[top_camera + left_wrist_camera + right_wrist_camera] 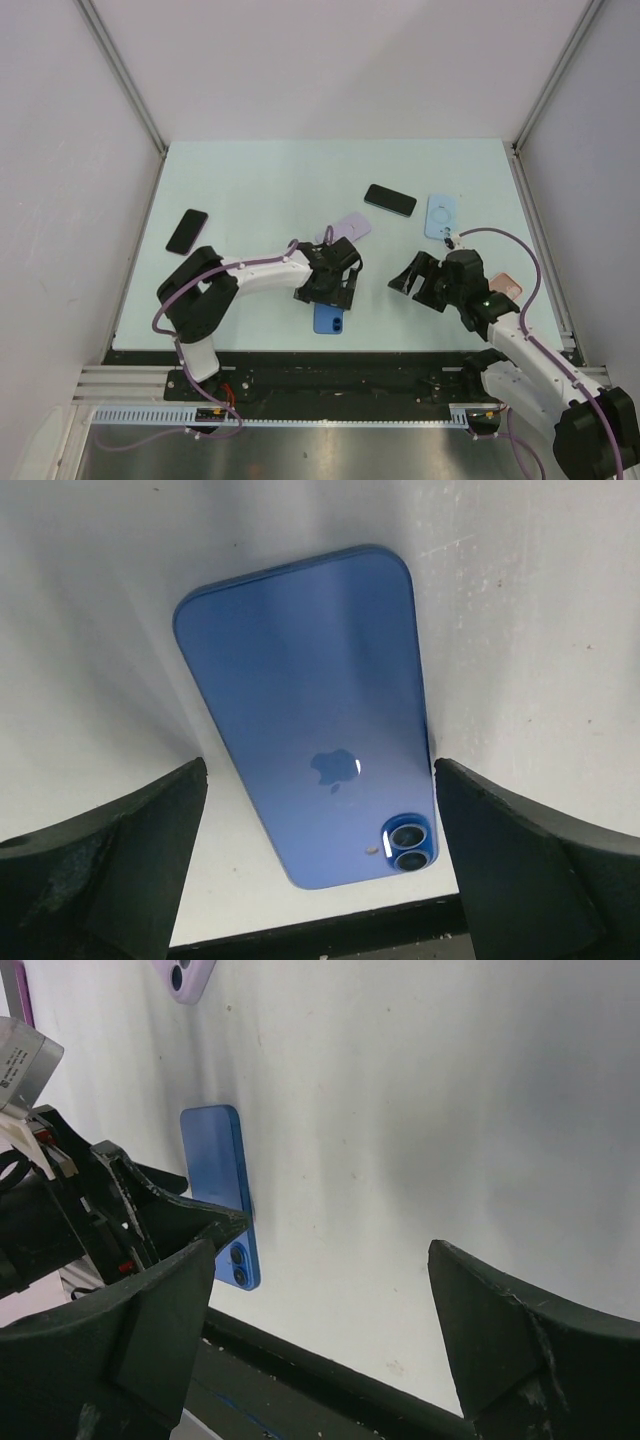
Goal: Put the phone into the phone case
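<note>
A blue phone (328,319) lies back up, camera lenses toward the table's front edge; it also shows in the left wrist view (320,710) and the right wrist view (218,1185). My left gripper (334,291) hovers just above it, open and empty (320,865), with one finger on each side of the phone's camera end. A lavender case (346,228) lies just behind the left gripper; its edge shows in the right wrist view (185,975). A light blue case (441,215) lies at back right. My right gripper (414,273) is open and empty (320,1345) over bare table right of the phone.
A black phone (390,200) lies at back centre and another black phone (186,231) at the left. A pink item (505,287) lies beside the right arm. The table's dark front edge (330,1380) is close to the blue phone.
</note>
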Controlling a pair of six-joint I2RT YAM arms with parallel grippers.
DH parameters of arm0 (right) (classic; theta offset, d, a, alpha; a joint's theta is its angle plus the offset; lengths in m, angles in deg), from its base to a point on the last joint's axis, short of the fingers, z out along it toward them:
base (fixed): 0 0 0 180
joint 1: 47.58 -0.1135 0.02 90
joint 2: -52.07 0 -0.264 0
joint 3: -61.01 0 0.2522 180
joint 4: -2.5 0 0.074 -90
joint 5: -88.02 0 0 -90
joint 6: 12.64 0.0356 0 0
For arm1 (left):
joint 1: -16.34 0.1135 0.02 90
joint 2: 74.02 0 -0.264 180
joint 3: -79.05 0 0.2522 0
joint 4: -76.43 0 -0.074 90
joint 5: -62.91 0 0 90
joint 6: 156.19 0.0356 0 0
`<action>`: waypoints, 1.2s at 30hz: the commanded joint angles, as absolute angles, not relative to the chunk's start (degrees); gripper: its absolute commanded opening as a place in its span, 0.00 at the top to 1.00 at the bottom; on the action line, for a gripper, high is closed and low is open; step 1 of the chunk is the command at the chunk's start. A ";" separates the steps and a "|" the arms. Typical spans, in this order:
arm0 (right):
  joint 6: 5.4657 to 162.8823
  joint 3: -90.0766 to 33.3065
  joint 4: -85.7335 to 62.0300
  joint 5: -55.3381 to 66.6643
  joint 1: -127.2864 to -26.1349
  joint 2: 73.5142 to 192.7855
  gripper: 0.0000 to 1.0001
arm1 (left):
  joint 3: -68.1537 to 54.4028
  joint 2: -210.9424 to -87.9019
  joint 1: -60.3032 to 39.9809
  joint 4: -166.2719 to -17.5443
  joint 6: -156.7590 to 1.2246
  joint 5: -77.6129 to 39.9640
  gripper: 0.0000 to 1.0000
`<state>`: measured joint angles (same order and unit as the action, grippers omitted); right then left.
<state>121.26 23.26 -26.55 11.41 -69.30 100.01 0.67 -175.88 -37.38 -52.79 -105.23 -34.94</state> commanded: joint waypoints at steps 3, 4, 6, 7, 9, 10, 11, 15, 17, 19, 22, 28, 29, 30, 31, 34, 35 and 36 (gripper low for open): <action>119.72 24.05 -26.11 12.79 -68.59 98.39 0.08 | -0.19 -178.16 -39.29 -53.33 -107.76 -36.75 0.00; 119.46 24.05 -26.20 12.87 -68.50 98.39 0.08 | -0.10 -178.34 -39.64 -53.16 -107.85 -36.93 0.00; 119.37 24.05 -26.28 12.88 -68.41 98.65 0.06 | 0.25 -178.87 -39.65 -52.80 -108.37 -37.37 0.02; 119.46 24.05 -26.11 13.05 -68.33 98.91 0.06 | 0.52 -178.96 -39.65 -52.63 -108.64 -37.46 0.05; 119.89 24.31 -25.41 13.66 -68.33 99.44 0.07 | 1.57 -178.43 -39.65 -52.89 -108.81 -37.46 0.08; 120.25 24.57 -24.19 14.01 -68.24 99.79 0.07 | 2.10 -177.91 -39.65 -53.24 -108.81 -37.37 0.13; 121.29 24.83 -23.39 14.45 -68.24 100.14 0.08 | 3.06 -177.47 -39.65 -53.59 -108.73 -37.28 0.17; 124.99 26.50 -15.77 17.88 -68.59 104.00 0.11 | 6.14 -173.26 -39.65 -57.27 -107.32 -34.22 0.29; 127.27 27.03 -12.77 18.59 -69.37 105.85 0.12 | 8.24 -171.67 -39.65 -60.79 -106.62 -30.70 0.30; 128.51 27.12 -7.84 18.68 -70.60 109.19 0.13 | 9.56 -169.83 -39.65 -64.03 -106.62 -28.16 0.32; 130.00 26.86 -2.13 18.94 -72.54 114.44 0.15 | 10.71 -169.11 -39.65 -65.46 -106.62 -27.53 0.33; 132.90 24.31 6.75 21.75 -76.66 129.20 0.18 | 11.68 -168.94 -39.65 -67.21 -105.83 -24.89 0.35; 133.17 23.87 7.54 22.10 -77.02 130.80 0.20 | 12.20 -168.76 -39.65 -67.74 -105.74 -24.37 0.35; 133.34 23.00 9.47 23.06 -77.38 132.73 0.21 | 12.47 -168.76 -39.65 -68.27 -105.65 -23.66 0.36; 133.78 22.64 10.53 23.68 -78.16 134.23 0.23 | 12.73 -168.50 -39.65 -69.05 -105.65 -23.48 0.36; 134.57 21.67 14.84 26.05 -79.05 139.51 0.29 | 13.35 -168.06 -39.65 -69.85 -105.21 -22.87 0.36; 135.27 21.59 15.72 26.49 -79.14 141.61 0.32 | 13.44 -167.97 -39.65 -69.94 -105.04 -22.69 0.36; 135.45 21.50 17.38 27.28 -79.22 142.41 0.33 | 13.53 -167.71 -39.65 -69.94 -104.77 -22.78 0.36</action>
<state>133.91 22.30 10.90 24.65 -78.39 137.78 11.65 -168.60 -39.25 -68.33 -105.63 -25.59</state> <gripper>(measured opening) 0.696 0.736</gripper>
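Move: The blue phone lies flat, almost right under the left hand, its middle about 1 cm back and 2 cm below, with the open fingers on either side of its long edges. From the right hand it is roughly 18 cm left, 3 cm back and 8 cm down. The purple phone lies about 21 cm ahead of the left hand and 5 cm to its right; the light-blue case is some 22 cm ahead of the right hand and 16 cm to its right. Sink the left gripper barely 1 cm, pinch the blue phone by its two long edges, then draw it about 3 cm right and 3 cm back, rolling some 15 degrees so its right edge comes up. Meanwhile sweep the right gripper about 10 cm left and 5 cm down towards that edge, turning its wrist and narrowing its fingers partway. ##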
